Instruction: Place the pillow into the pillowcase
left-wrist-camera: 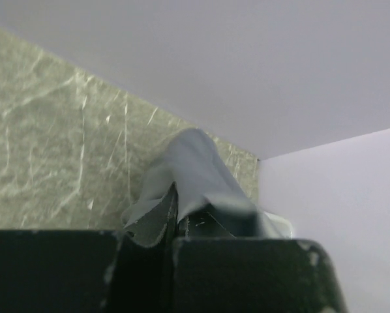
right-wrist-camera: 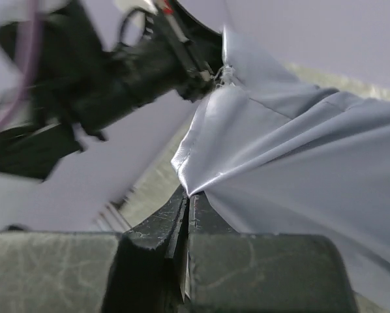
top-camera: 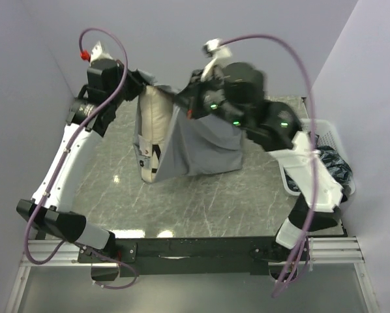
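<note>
The grey pillowcase (top-camera: 201, 147) hangs above the marble table, stretched between both arms. My left gripper (top-camera: 141, 83) is shut on its left top corner, and grey cloth (left-wrist-camera: 192, 169) pokes out from the closed jaws (left-wrist-camera: 174, 218). My right gripper (top-camera: 185, 101) is shut on the case's top edge further right, with the hem (right-wrist-camera: 195, 176) pinched at the fingertips (right-wrist-camera: 188, 199). The cream-white pillow (top-camera: 154, 120) stands upright inside the open left side of the case, its upper part showing and its printed lower end (top-camera: 146, 166) peeking out low down.
A white basket (top-camera: 329, 163) holding dark patterned cloth sits at the table's right edge, beside the right arm. Lilac walls close in on the left, back and right. The marble table top (top-camera: 201, 202) lies in front of the hanging case.
</note>
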Action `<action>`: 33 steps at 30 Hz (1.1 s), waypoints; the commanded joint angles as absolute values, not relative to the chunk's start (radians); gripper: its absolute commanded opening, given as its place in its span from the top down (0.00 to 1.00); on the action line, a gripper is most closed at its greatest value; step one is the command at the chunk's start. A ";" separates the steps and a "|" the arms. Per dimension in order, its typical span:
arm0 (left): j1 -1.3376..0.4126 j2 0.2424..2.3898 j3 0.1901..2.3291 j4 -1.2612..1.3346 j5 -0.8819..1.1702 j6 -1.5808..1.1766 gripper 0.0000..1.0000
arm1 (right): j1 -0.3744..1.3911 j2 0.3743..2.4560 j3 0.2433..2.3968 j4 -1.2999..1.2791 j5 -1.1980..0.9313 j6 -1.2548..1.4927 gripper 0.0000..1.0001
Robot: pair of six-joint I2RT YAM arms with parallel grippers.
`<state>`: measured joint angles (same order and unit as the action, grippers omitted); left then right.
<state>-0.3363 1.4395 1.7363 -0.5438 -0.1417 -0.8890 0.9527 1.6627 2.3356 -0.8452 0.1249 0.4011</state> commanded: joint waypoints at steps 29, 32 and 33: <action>-0.038 1.620 1.987 -0.554 0.205 -0.787 0.17 | 0.528 1.715 2.410 -0.611 -0.314 0.590 1.00; -0.006 1.560 1.954 -0.549 0.210 -0.792 0.12 | 0.482 1.736 2.441 -0.621 -0.386 0.612 1.00; -0.003 1.530 1.938 -0.561 0.195 -0.793 0.12 | 0.476 1.735 2.434 -0.623 -0.420 0.615 1.00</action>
<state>-0.0254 1.6833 1.9503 -0.6262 0.1795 -0.8055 0.5262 1.7733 2.3726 -0.7250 -0.3000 0.5732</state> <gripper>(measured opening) 0.870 0.009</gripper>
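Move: Both hands are shut on the pillowcase's raised mouth, the left at its far corner and the right on the near side of the rim. The pillow's exposed end is about 4 cm back from the left hand and 22 cm below; from the right hand it is some 11 cm ahead, 9 cm left and 30 cm below. The pillowcase's body hangs about 14 cm to the right of that end, nearly level with it fore and aft, 5 cm lower. Still pinching the rim, the left hand lifts some 10 cm, then swings forward and down and opens nearly wide, letting go of the pillowcase as it draws off to the left. The right hand keeps its pinch throughout: up, right and slightly back first, then about 14 cm forward while sinking, rolling about 10 degrees left side up. ##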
